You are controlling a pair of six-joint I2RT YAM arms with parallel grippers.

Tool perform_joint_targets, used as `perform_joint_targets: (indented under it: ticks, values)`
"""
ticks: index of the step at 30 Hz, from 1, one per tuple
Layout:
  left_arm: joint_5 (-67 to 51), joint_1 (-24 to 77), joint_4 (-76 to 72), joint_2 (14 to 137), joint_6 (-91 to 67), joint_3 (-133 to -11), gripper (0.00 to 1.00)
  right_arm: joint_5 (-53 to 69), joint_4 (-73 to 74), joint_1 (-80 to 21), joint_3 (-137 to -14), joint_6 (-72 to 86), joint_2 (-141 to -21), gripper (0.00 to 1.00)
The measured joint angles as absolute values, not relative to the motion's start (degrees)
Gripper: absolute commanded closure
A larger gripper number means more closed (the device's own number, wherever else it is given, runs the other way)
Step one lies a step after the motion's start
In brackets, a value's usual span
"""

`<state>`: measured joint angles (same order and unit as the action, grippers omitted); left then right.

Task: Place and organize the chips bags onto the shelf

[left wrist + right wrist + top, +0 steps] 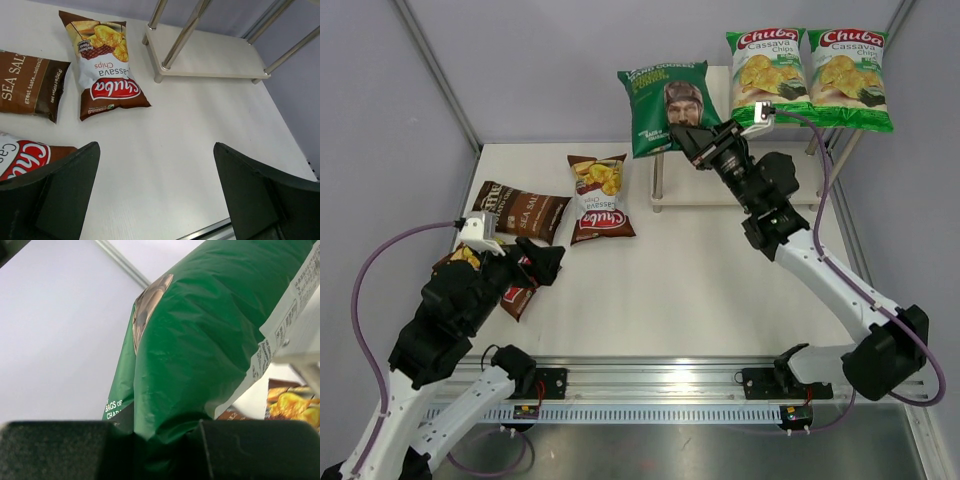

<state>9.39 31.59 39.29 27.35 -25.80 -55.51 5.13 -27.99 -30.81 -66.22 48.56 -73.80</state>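
Two green-white Chuba bags [765, 75] [847, 78] stand side by side on the shelf's [710, 185] top board. My right gripper [684, 134] is shut on the bottom edge of the dark green bag with a man's face [663, 103], holding it upright at the shelf's left end; in the right wrist view the green bag [210, 340] is pinched in the gripper [165, 450]. A brown Chuba bag [600, 195] [102, 70] and the Sea Salt bag [520, 210] [30, 87] lie flat on the table. My left gripper [545, 262] [155, 190] is open over bare table beside another brown Chuba bag [515, 290] [25, 155].
The shelf's lower board [210, 55] holds nothing, and its silver legs [172, 42] stand at the corners. Grey walls with a metal frame [440, 75] enclose the table. A metal rail [650, 385] runs along the near edge.
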Motion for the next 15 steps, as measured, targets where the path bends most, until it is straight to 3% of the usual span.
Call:
perform_joint_targets:
  ticks: [15]
  values:
    - [6.85,31.59,40.99,12.99,-17.5,-48.49,0.01,4.99,-23.07,-23.53,-89.3,49.5,-96.4,0.85]
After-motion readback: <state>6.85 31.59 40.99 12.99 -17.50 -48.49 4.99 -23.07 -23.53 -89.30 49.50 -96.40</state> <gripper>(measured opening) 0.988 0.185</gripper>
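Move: The right hand holds the green bag by its near right corner; the free left part of the shelf's top board lies about 15 cm ahead, some 2 cm to the right and 7 cm below. The nearer Chuba bag stands on that board about 15 cm ahead and 19 cm to the right, the outer Chuba bag some 36 cm right and equally far ahead. For the empty left hand, the free spot is roughly 32 cm ahead, 29 cm right and 6 cm higher. Forward, quickly and almost straight, the right hand takes the green bag some 13 cm in over the free left part of the shelf top, first rising 1 to 2 cm, then sinking about 2 cm while the wrist turns slightly clockwise; its fingers keep their pinch. The open left hand draws back about 4 cm, drifting a little left and down. ##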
